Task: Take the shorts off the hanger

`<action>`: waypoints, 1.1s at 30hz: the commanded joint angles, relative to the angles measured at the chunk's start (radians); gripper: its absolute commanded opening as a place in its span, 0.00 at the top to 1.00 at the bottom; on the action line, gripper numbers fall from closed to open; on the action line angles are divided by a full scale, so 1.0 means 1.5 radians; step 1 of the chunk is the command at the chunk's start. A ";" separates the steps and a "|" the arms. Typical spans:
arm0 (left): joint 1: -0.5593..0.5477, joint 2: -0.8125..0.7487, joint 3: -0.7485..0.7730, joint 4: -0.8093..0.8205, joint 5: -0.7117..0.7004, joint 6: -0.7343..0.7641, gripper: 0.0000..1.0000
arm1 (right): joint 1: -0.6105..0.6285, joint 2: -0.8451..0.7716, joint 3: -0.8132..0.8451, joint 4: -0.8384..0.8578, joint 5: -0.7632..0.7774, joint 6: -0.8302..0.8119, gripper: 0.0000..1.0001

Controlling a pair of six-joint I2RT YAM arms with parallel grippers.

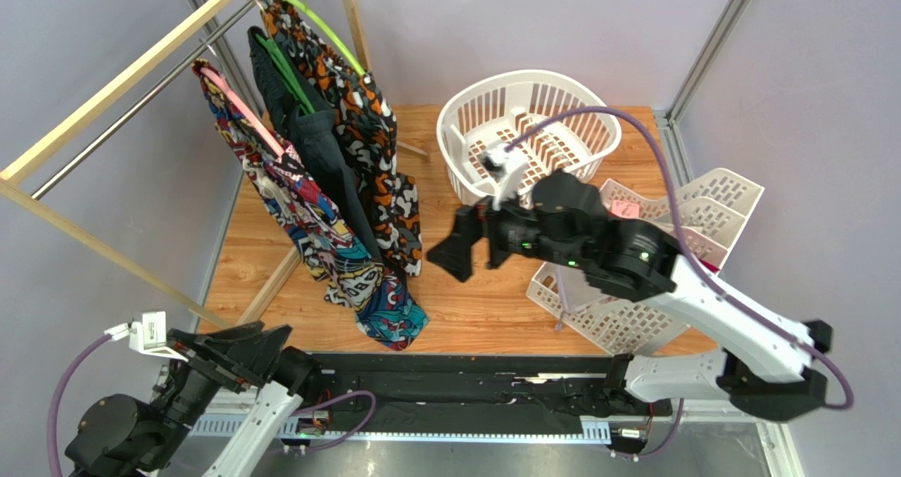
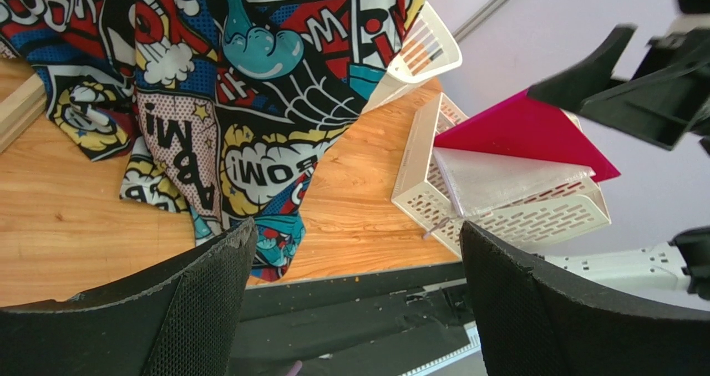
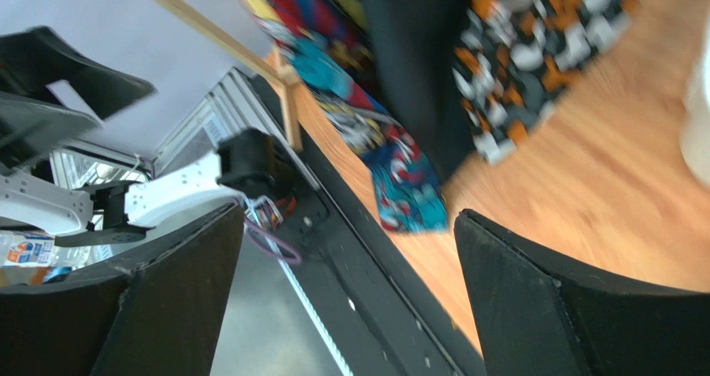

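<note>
The shorts (image 1: pixel 317 234), with a busy comic print, hang on the pink hanger (image 1: pixel 241 108) from the rail at the left, and their lower end reaches the wooden table. My left gripper (image 1: pixel 259 340) sits at the near left edge, open and empty, higher than the shorts' hem. In the left wrist view the shorts (image 2: pixel 217 85) hang ahead of the gripper (image 2: pixel 354 301). My right gripper (image 1: pixel 457 247) is open and empty in the air to the right of the garments. In the blurred right wrist view the shorts' hem (image 3: pixel 400 176) lies ahead of the gripper (image 3: pixel 346 293).
A charcoal garment (image 1: pixel 323 160) on a dark green hanger (image 1: pixel 286 76) and an orange-black-white garment (image 1: pixel 370 150) on a light green hanger (image 1: pixel 317 23) hang beside the shorts. A round white basket (image 1: pixel 529 129) stands at the back. White trays (image 1: pixel 677 234) lie at the right.
</note>
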 commanded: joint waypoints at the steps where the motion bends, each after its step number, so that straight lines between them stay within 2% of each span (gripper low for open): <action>1: 0.000 0.012 0.027 -0.047 0.006 -0.019 0.06 | 0.105 0.096 0.135 0.055 0.155 -0.078 0.00; 2: 0.000 0.011 0.030 -0.061 0.007 -0.024 0.06 | 0.112 0.139 0.184 0.059 0.151 -0.081 0.00; 8: -0.001 -0.006 0.040 -0.094 0.012 -0.047 0.07 | 0.141 0.273 0.301 0.150 0.089 -0.098 0.02; 12: 0.000 -0.014 0.026 -0.090 0.021 -0.064 0.07 | 0.150 0.378 0.428 0.130 0.118 -0.121 0.14; 16: -0.001 -0.014 0.013 -0.077 0.034 -0.075 0.08 | 0.150 0.472 0.550 0.107 0.131 -0.146 0.16; 20: -0.001 -0.015 0.002 -0.073 0.034 -0.085 0.09 | 0.151 0.516 0.583 0.158 0.147 -0.180 0.23; 28: -0.001 -0.007 0.008 -0.074 0.034 -0.086 0.09 | 0.152 0.584 0.625 0.212 0.195 -0.221 0.53; 33: -0.001 -0.007 0.010 -0.078 0.048 -0.092 0.10 | 0.151 0.631 0.651 0.243 0.204 -0.250 0.55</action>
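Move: From the right hand, the comic-print shorts' near waistband corner, at the near end of the pink hanger, is about 26 cm to the left, some 9 cm ahead and 6 cm higher. The dark shorts' near top end is about 5 cm to the right of that corner and 4 cm farther out; the orange-print shorts' is about 12 cm right of it and 10 cm farther out. From the left hand, the corner is roughly 22 cm ahead, 3 cm to the right and 7 cm up. The right hand sweeps about 25 cm to the left, quickly at first and then easing off, rising and reaching forward some 6 cm each, most of the rise early and the reach later, towards the comic-print shorts' waistband corner at the pink hanger's near end. Its fingers tip up some 25 degrees and close from wide open to about half, bringing one tip to each side of the bunched waistband, while the open left hand settles slightly down and back. ##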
